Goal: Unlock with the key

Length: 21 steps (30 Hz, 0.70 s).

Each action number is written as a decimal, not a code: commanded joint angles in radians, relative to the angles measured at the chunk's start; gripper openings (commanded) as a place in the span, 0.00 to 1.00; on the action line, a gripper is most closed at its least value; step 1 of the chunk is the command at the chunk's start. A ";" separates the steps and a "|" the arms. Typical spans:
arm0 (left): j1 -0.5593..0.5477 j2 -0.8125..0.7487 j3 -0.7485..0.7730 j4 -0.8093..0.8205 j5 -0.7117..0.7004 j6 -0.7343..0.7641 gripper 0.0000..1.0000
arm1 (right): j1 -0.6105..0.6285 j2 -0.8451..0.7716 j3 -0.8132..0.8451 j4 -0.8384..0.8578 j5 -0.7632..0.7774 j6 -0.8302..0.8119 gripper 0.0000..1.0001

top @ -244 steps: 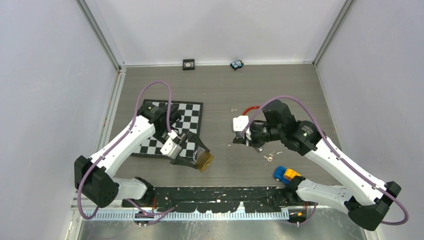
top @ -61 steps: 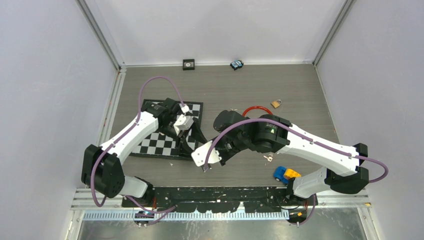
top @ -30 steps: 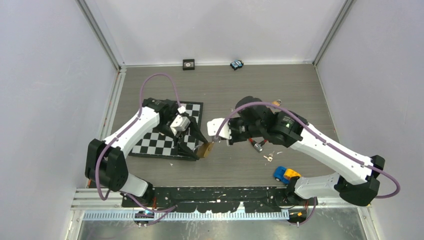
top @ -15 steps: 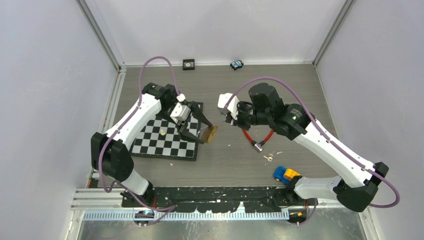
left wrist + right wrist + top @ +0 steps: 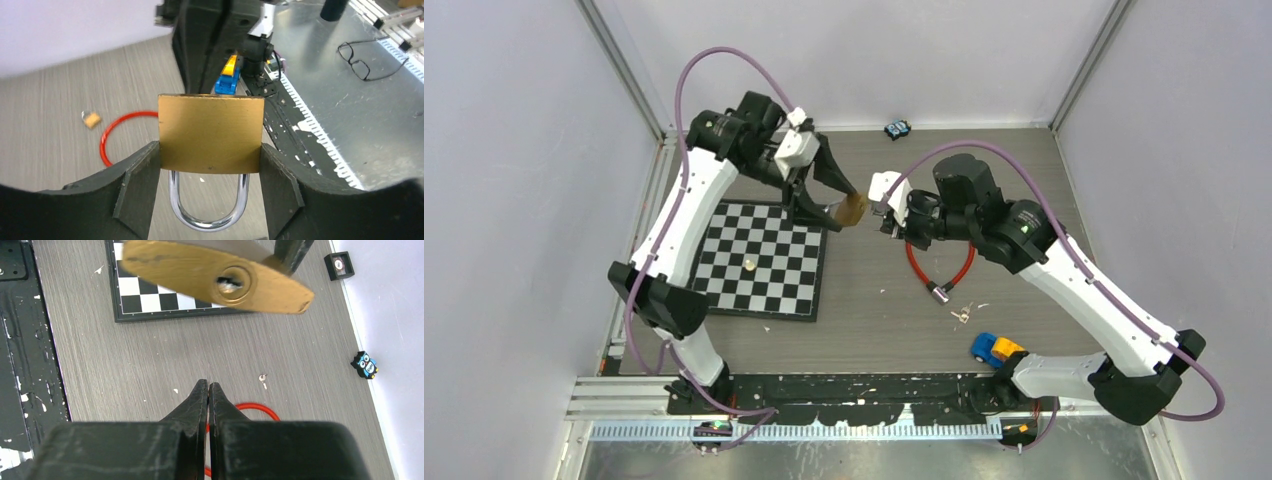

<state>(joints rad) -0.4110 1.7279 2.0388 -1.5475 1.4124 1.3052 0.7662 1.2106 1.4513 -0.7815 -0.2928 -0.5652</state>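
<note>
A brass padlock (image 5: 851, 208) hangs in the air above the table's back middle, with my left gripper (image 5: 839, 200) shut on its body. In the left wrist view the padlock (image 5: 211, 134) sits squeezed between both fingers (image 5: 142, 175), its steel shackle (image 5: 207, 212) closed and pointing toward the camera. My right gripper (image 5: 887, 214) is just right of the lock, level with it. Its jaws (image 5: 208, 385) are shut, and only a thin edge-on sliver of the key shows at the tips. The padlock's keyhole (image 5: 231, 280) faces them, a short gap away.
A chessboard (image 5: 764, 260) with one small piece (image 5: 749, 265) lies under the left arm. A red cable loop (image 5: 939, 265) and small metal bits (image 5: 961, 314) lie below the right arm. A toy car (image 5: 996, 349) is near front, an owl toy (image 5: 897, 129) and black box (image 5: 801, 128) at the back.
The left arm has lifted the padlock from low over the board up and toward the back. The right gripper followed it back and up, staying shut and facing the lock.
</note>
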 commanded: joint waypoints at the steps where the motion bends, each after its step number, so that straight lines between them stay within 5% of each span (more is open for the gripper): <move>1: -0.002 -0.071 0.016 0.398 -0.168 -0.730 0.00 | -0.008 -0.030 0.037 0.008 0.002 0.009 0.01; 5: -0.008 -0.232 -0.216 0.795 -0.264 -0.883 0.00 | -0.013 -0.051 0.023 0.010 0.004 0.015 0.01; 11: -0.037 -0.336 -0.353 0.831 -0.465 -0.847 0.00 | -0.016 -0.068 -0.013 0.042 -0.026 0.084 0.01; 21: -0.040 -0.492 -0.708 0.952 -0.439 -0.964 0.00 | -0.032 -0.036 -0.031 0.068 -0.107 0.183 0.01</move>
<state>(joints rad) -0.4458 1.3006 1.3930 -0.7536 0.9325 0.4095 0.7483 1.1656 1.4395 -0.7704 -0.3523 -0.4431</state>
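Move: The left hand, some 37 cm up, already holds the padlock. The right hand's key tip lies about 8 cm to its right, level ahead, 5 cm lower; the chessboard's middle is about 17 cm left, 9 cm ahead, far below. From the right hand the padlock is some 7 cm left, level ahead, 5 cm above; the red cable lock lies roughly 16 cm right, 11 cm ahead and 32 cm below. Still pinching the padlock, the left hand swings forward about 4 cm, then comes back and sinks, ending roughly 7 cm lower and a little to the left, away from the right hand; its wrist turns some 30 degrees counter-clockwise as the hand's left side rises. The right hand keeps its fingers shut on the key and drifts back and up a couple of centimetres. ##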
